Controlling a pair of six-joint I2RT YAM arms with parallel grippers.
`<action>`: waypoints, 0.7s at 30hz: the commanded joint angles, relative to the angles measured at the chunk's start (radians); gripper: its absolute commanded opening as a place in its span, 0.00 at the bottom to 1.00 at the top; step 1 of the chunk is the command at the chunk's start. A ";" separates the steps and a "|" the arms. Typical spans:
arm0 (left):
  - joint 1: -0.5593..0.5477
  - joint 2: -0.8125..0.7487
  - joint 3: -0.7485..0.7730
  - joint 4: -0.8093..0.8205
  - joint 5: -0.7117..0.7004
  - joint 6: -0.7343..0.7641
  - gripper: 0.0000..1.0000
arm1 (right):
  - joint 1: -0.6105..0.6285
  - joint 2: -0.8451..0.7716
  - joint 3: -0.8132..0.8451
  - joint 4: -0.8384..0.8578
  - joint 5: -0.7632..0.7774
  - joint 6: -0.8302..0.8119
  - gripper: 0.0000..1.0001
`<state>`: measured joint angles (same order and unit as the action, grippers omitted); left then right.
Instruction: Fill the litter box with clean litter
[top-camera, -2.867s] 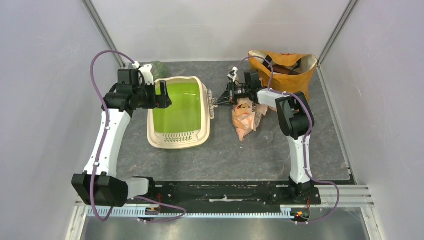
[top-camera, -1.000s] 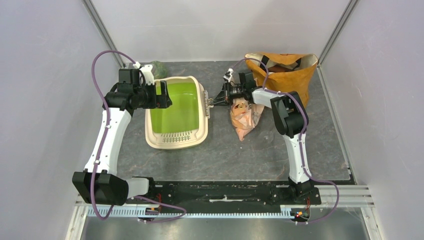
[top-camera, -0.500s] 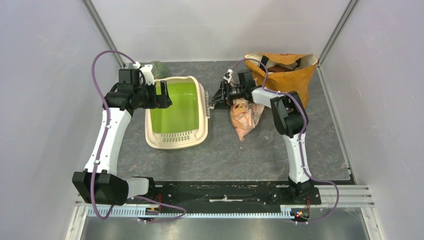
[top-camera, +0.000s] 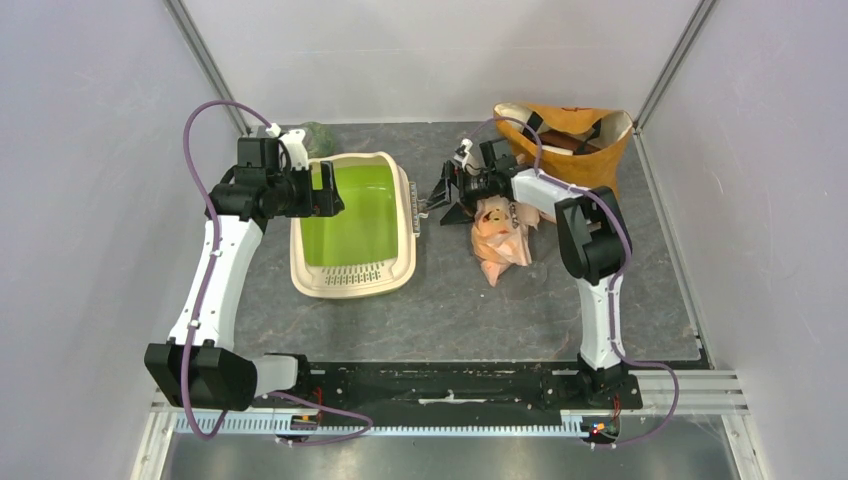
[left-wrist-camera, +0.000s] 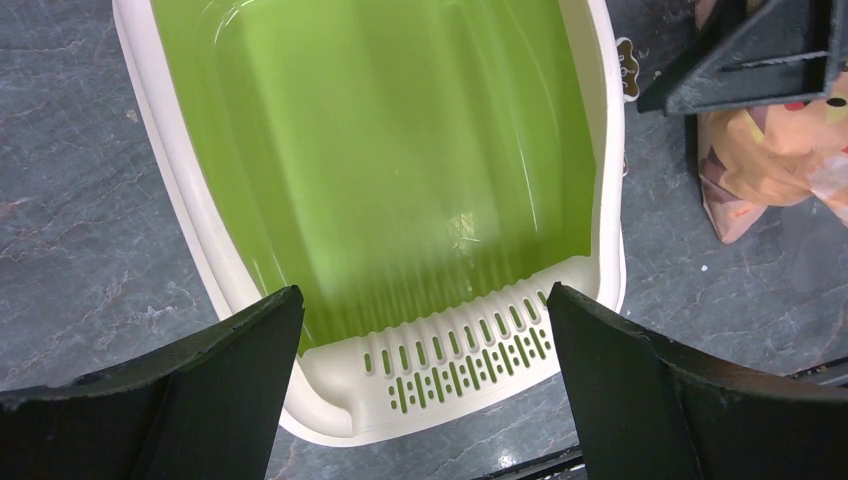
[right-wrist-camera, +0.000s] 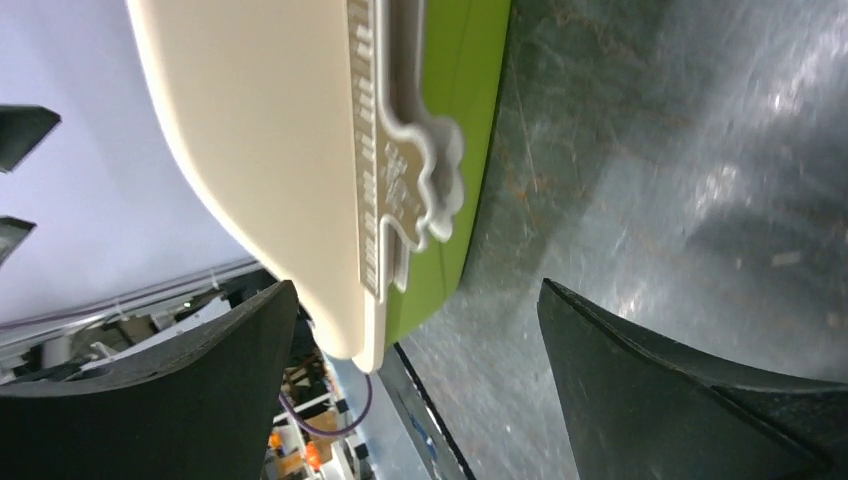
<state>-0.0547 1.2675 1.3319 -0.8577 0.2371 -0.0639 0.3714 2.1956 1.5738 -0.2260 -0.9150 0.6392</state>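
Note:
The litter box (top-camera: 303, 272) lies left of centre, cream-rimmed, with its bare green inside (left-wrist-camera: 380, 150) and its slotted ledge (left-wrist-camera: 455, 355) at the near end. No clean litter shows in any view. My left gripper (top-camera: 326, 190) hovers open over the box's left rim, its fingers (left-wrist-camera: 230, 380) framing the ledge from above, with nothing between them. My right gripper (top-camera: 445, 200) stands open just off the box's right side, level with the small tab (right-wrist-camera: 430, 190) on the rim and apart from it; its jaws hold nothing.
A peach-orange printed bag (top-camera: 500, 238) lies under the right wrist, also seen in the left wrist view (left-wrist-camera: 770, 160). A mustard-yellow fabric bag (top-camera: 575, 145) stands at the back right. A green object (top-camera: 318, 133) sits behind the box. Walls close in on both sides.
The right gripper went from shut at the box's side tab to open and drew slightly right. The orange bag shifted right. Before that the box slid a little left. The left arm stayed still.

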 joint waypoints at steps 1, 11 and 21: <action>0.002 -0.028 0.023 0.036 0.004 -0.018 1.00 | -0.010 -0.188 0.005 -0.259 0.073 -0.152 0.97; -0.003 -0.055 0.083 0.068 0.136 0.049 1.00 | -0.026 -0.483 0.113 -0.655 0.125 -0.509 0.88; -0.262 0.048 0.190 0.028 0.084 0.163 1.00 | -0.339 -0.677 -0.043 -0.905 0.355 -0.696 0.65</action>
<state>-0.2420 1.2663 1.4609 -0.8318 0.3237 0.0242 0.1329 1.5761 1.6318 -0.9871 -0.6773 0.0216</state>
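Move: The open right hand is just beside the silver clip, whose middle is about 4 cm to its left at its own height. The litter bag lies some 13 cm to its right, 4 cm back and slightly lower; the litter box's middle is about 17 cm left, 1 cm back and 4 cm lower. The orange tote stands roughly 27 cm right and 10 cm ahead. From the left hand, the litter bag is about 31 cm right, 3 cm ahead and 17 cm below. Up and to the right, the right hand backs away from the clip: it climbs about 17 cm while drawing back some 6, then swings rightward to high over the litter bag, its fingers tipping further down and starting to close on nothing. The left hand, fingers still wide, lifts first, then sweeps right towards the bag, about 7 cm, turning clockwise. ##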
